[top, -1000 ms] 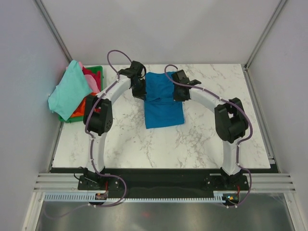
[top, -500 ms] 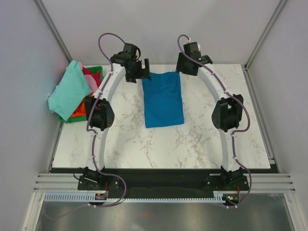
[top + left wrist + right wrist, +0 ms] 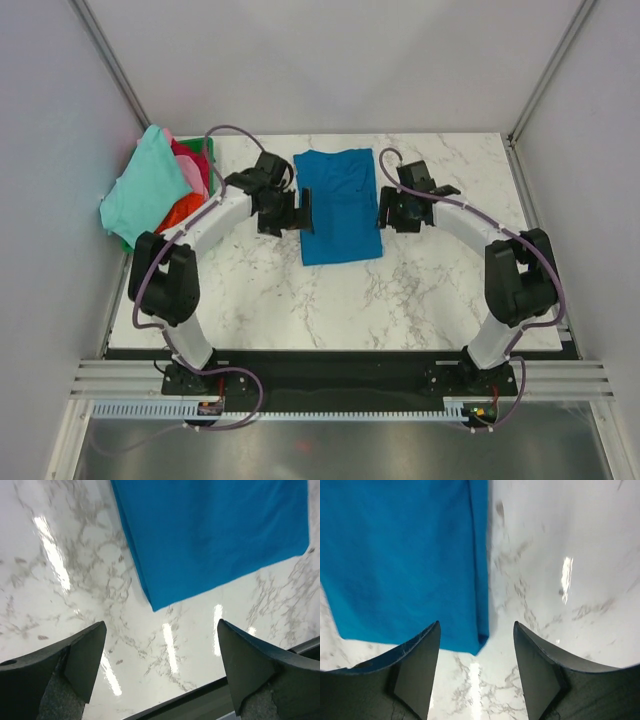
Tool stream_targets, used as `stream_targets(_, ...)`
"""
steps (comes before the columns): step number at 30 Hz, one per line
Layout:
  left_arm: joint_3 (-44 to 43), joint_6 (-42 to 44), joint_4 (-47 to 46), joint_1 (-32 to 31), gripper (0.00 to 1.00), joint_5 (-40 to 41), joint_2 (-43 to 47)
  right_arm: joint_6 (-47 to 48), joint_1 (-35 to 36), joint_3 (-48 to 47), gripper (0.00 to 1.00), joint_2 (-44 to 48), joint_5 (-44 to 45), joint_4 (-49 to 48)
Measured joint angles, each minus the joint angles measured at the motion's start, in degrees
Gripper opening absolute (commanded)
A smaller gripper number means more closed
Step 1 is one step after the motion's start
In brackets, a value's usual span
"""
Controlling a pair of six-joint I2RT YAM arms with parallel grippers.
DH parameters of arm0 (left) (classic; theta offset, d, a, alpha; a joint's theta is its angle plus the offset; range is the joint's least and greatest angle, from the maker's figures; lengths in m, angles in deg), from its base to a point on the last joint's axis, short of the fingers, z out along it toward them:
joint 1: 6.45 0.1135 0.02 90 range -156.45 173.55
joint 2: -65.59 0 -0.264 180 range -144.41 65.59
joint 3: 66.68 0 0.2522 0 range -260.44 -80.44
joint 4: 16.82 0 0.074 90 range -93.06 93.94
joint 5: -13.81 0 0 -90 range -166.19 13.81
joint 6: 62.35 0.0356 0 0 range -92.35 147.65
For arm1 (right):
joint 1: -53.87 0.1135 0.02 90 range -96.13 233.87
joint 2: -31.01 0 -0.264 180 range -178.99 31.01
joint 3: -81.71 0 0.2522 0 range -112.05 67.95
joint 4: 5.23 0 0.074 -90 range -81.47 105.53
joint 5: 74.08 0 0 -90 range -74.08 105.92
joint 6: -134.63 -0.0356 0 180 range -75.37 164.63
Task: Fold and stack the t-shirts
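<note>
A bright blue t-shirt (image 3: 340,205) lies flat on the marble table (image 3: 400,290) as a long folded rectangle. My left gripper (image 3: 298,212) hangs open beside its left edge, with nothing between the jaws. My right gripper (image 3: 387,210) hangs open beside its right edge, also empty. In the left wrist view the blue t-shirt (image 3: 210,535) fills the top and my left gripper (image 3: 161,625) is over bare marble. In the right wrist view the blue t-shirt (image 3: 400,555) has its near corner just ahead of my right gripper (image 3: 476,626). More t-shirts, a mint-green one (image 3: 145,190) on top, are heaped at the left.
The heap, with pink, magenta (image 3: 190,160) and orange-red (image 3: 178,212) cloth, sits in a green plastic basket (image 3: 206,146) at the table's far left corner. Grey walls close in the left, right and back. The table's dark front edge (image 3: 200,695) shows below the left fingers.
Both grippers let go of the blue t-shirt, rose to its far end, then came back toward me to its left and right sides. The shirt now lies flat.
</note>
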Motion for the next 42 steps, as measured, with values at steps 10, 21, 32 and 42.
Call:
stream_targets(10,29.33,-4.57,-18.18,-0.39,1.0,-3.1,16.81,-1.38,1.11,18.58,0.65,3.87,-6.51,-10.56)
stream_targets(21,36.63,-6.73,-27.39,-0.42,1.0,-3.21,17.44,-2.19,1.27,23.19,0.64,3.85,-10.43,-20.46)
stream_targets(32,39.28,-7.93,-29.83,-0.42,1.0,-3.23,21.14,-3.3,1.25,26.43,0.68,8.57,-13.75,-24.81)
stream_targets(42,40.7,-8.39,-30.69,-0.42,1.0,-3.23,22.23,-4.59,1.2,27.52,0.68,5.66,-13.68,-27.67)
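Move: Both my hands hang open above the folded blue t-shirt. Its near right hem corner lies about 6 cm back, 2 cm left and 9 cm below my right hand; its near left corner is some 4 cm back, 3 cm right and 11 cm below my left. From my left hand, the shirt's middle lies about 12 cm ahead and 10 cm right, and the green bin some 14 cm ahead and 28 cm left. I swing both open hands back and down towards the near hem corners. My right drops about 6 cm while drawing back as far, then eases some 3 cm left, rolls about 15 degrees left side up, bobs up a little and sinks again close over its corner. My left pulls back about 7 cm, sinks 5, rolls the other way and hovers, still wide open. ##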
